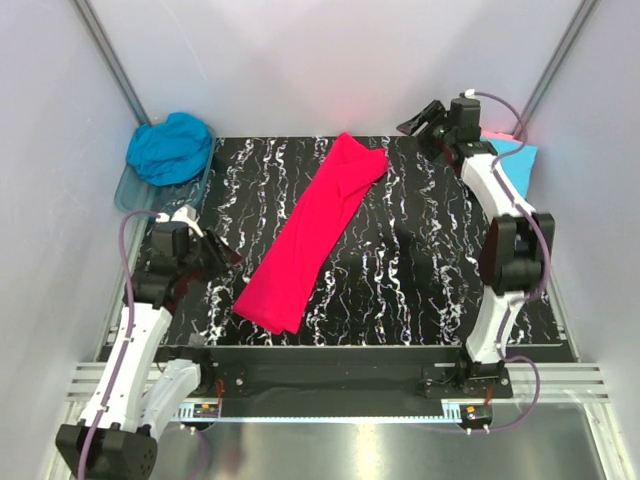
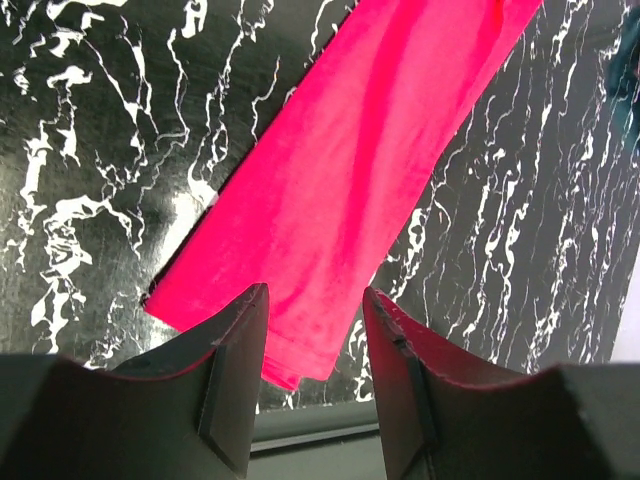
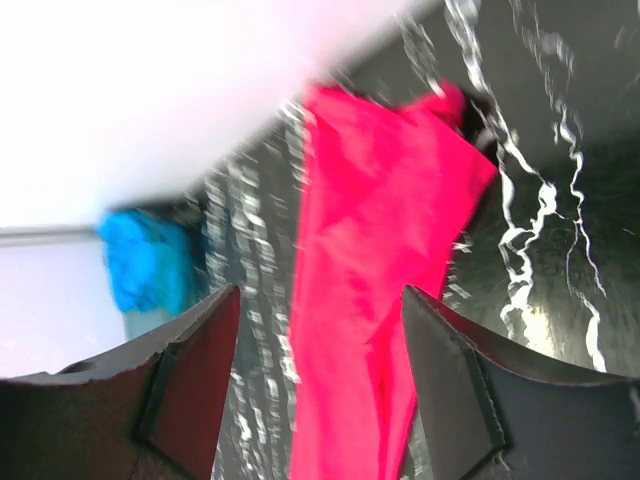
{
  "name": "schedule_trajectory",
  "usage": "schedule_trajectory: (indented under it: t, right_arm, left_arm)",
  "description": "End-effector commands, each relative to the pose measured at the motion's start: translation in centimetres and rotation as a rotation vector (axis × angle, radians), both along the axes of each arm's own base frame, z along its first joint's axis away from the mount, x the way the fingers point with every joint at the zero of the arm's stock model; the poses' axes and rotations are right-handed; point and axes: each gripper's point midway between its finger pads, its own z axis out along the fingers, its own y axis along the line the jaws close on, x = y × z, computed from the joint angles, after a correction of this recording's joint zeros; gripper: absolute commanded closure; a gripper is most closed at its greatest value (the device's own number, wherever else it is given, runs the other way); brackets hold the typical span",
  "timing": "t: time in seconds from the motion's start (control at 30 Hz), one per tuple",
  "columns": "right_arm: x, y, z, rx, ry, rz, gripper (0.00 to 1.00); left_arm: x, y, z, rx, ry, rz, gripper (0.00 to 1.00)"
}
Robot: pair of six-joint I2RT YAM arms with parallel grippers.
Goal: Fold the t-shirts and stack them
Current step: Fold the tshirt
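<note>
The bright pink-red t-shirt (image 1: pixel 310 235) lies folded into a long narrow strip, running diagonally from the back centre of the black marbled table to its front left. My left gripper (image 1: pixel 225 252) hovers just left of the strip's near end, open and holding nothing. In the left wrist view that near end (image 2: pixel 370 170) shows beyond the left gripper (image 2: pixel 315 292). My right gripper (image 1: pixel 415 122) is raised by the strip's far end, also open and empty. The right wrist view has the shirt (image 3: pixel 380 280) below the right gripper (image 3: pixel 320 290), clear of both fingers.
A teal-blue shirt (image 1: pixel 170 147) sits crumpled in a clear tub (image 1: pixel 128 190) at the back left, also seen in the right wrist view (image 3: pixel 145 265). A light cyan shirt (image 1: pixel 515 160) with a pale pink one (image 1: pixel 497 133) lies behind the right arm. White walls enclose the table.
</note>
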Motion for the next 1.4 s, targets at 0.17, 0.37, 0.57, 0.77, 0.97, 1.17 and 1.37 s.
schedule_trajectory:
  t: [0.17,0.37,0.57,0.77,0.97,1.17,1.37]
  right_arm:
    - [-8.7,-0.2,2.1,0.057,-0.119,-0.062,0.28]
    - [-16.3,3.7,-5.1,0.074,-0.019,0.043,0.28]
    - [-23.1,7.8,-8.7,0.038,0.029,0.149,0.29]
    - [-26.7,9.6,-10.8,0.029,0.064,0.184,0.29]
    - [-30.0,14.1,-14.1,-0.004,0.124,0.26,0.29]
    - [-31.2,17.6,-18.0,-0.028,0.15,0.265,0.29]
    - [-31.0,22.2,-21.5,0.001,0.183,0.278,0.3]
  left_arm:
    - [2.6,1.0,0.5,0.059,-0.114,0.028,0.53]
    - [5.9,1.3,-2.5,0.114,-0.008,-0.014,0.52]
    - [9.4,1.1,-1.4,0.13,0.056,-0.049,0.52]
    - [8.9,1.3,1.0,0.131,-0.014,-0.036,0.52]
    - [7.9,1.5,2.1,0.134,-0.045,-0.026,0.52]
    - [7.3,1.5,3.3,0.133,-0.079,-0.03,0.52]
    - [6.7,2.0,3.5,0.161,-0.089,-0.027,0.52]
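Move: The red t-shirt lies as a long slanting strip. Its middle is about 20 cm back, 24 cm left and 18 cm below my right hand, and its near end some 47 cm back and 33 cm left. The light-blue folded stack sits about 3 cm ahead and 23 cm right of that hand. From my left hand, the t-shirt's middle is roughly 15 cm ahead, 15 cm right and 16 cm down. I sweep my open right hand back about 30 cm and left some 23 cm, first hopping up, then sinking to end some 16 cm lower, low over the right long edge of the t-shirt's nearer half. It turns roughly 20 degrees counter-clockwise, still travelling left. My left hand eases forward about 7 cm with a brief dip, fingers staying half open. ##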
